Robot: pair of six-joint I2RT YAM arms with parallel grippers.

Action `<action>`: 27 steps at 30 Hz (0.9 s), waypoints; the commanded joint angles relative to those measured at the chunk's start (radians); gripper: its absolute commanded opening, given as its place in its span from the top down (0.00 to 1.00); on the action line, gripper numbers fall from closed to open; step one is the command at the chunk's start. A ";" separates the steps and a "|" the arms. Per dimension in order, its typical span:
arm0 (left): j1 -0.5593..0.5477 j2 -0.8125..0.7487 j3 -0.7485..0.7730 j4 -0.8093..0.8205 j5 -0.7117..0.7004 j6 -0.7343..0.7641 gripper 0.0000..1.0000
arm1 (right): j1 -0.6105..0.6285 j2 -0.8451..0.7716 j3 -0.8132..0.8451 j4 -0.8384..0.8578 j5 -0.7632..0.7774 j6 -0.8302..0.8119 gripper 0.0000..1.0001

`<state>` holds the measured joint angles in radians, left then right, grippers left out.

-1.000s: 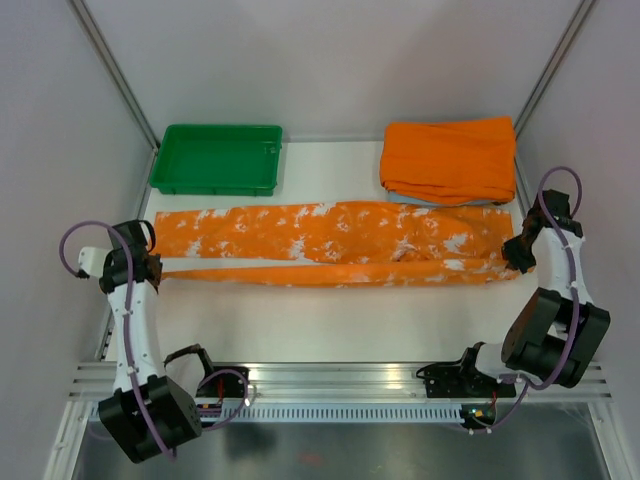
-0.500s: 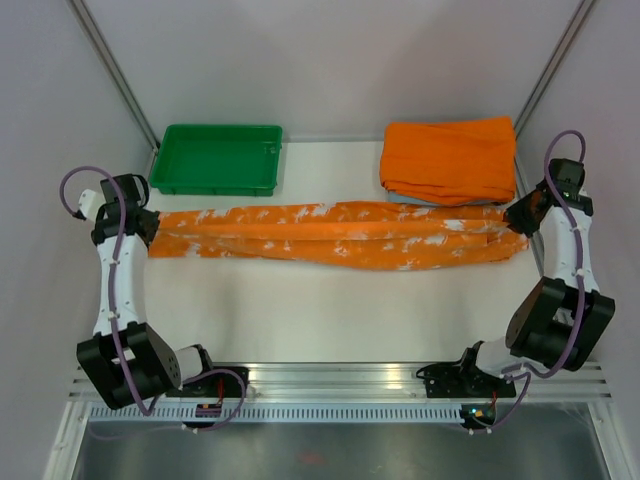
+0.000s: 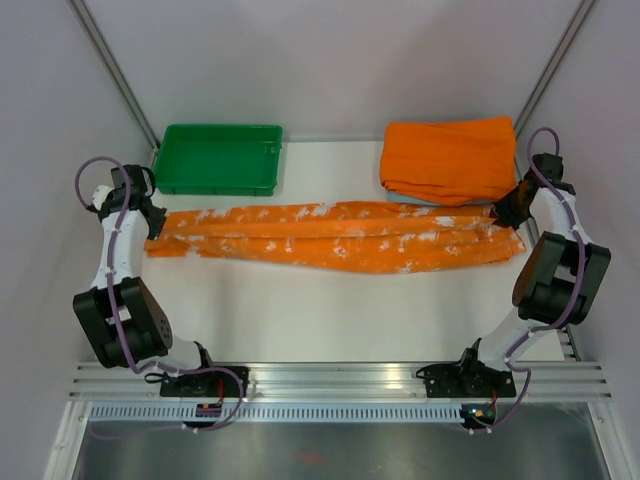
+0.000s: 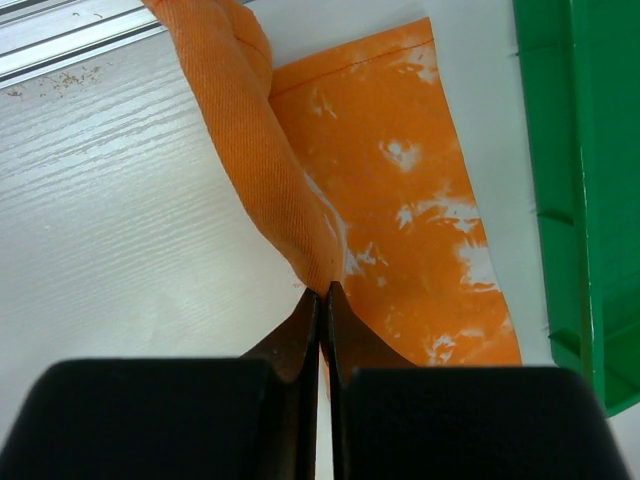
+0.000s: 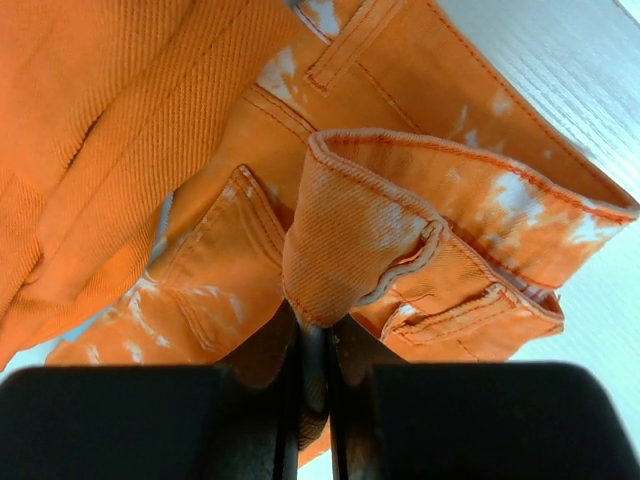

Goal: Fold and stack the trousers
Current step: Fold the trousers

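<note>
The trousers (image 3: 340, 236), orange with white splashes, lie in a long band across the table, folded lengthwise. My left gripper (image 3: 152, 222) is shut on the hem end at the left (image 4: 290, 190), with a fold of cloth rising from the fingertips. At the right end, my right gripper (image 3: 503, 214) is shut on the waistband (image 5: 360, 240), with belt loops and pocket seams showing around it. Each end is lifted slightly off the table.
A green tray (image 3: 217, 158) stands at the back left, its wall (image 4: 580, 180) close behind the hem. A plain orange folded cloth (image 3: 450, 158) lies over a light blue cloth at the back right, just behind the waistband. Side walls stand close to both arms.
Both grippers have carried the near edge of the trousers away from me, toward the far edge, so the wide band has become narrower. Both arms now reach further back.
</note>
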<state>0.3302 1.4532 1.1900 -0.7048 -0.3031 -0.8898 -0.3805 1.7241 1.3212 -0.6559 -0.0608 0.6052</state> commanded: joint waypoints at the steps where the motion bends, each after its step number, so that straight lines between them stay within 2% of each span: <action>1: 0.041 0.044 0.083 0.087 -0.217 0.017 0.98 | -0.037 0.020 0.065 0.170 0.159 -0.059 1.00; 13: 0.021 0.257 0.180 0.120 -0.222 0.031 0.98 | 0.006 0.129 0.076 0.228 0.162 -0.048 1.00; 20: 0.010 0.331 0.215 0.131 -0.223 0.023 0.96 | 0.032 0.205 0.128 0.237 0.150 -0.081 1.00; 22: 0.009 0.345 0.240 0.133 -0.206 0.032 0.90 | 0.037 0.224 0.147 0.239 0.133 -0.093 0.99; 25: 0.009 0.366 0.289 0.165 -0.153 0.093 0.69 | 0.046 0.242 0.212 0.223 0.116 -0.117 0.80; 26: 0.007 0.368 0.305 0.168 -0.134 0.126 0.52 | 0.054 0.233 0.225 0.225 0.112 -0.142 0.63; 27: 0.006 0.368 0.342 0.171 -0.101 0.144 0.42 | 0.057 0.226 0.237 0.223 0.095 -0.157 0.55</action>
<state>0.3199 1.8240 1.4292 -0.6338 -0.3679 -0.8349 -0.3126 1.9690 1.4616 -0.5510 -0.0170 0.5320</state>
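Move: The left hand holds the near leg near its hem; the far leg's far edge lies about 5 cm ahead, 1 cm right and 9 below. The green tray's middle is 17 cm ahead of that hand and 14 right. The right hand holds the waistband, with the far waist edge about 5 cm straight ahead and 7 below. The folded stack's middle is some 13 cm ahead of it, 13 left and 4 lower. Both hands lower the held edge about 5 cm forward and down onto the trousers' far edge, then open. ##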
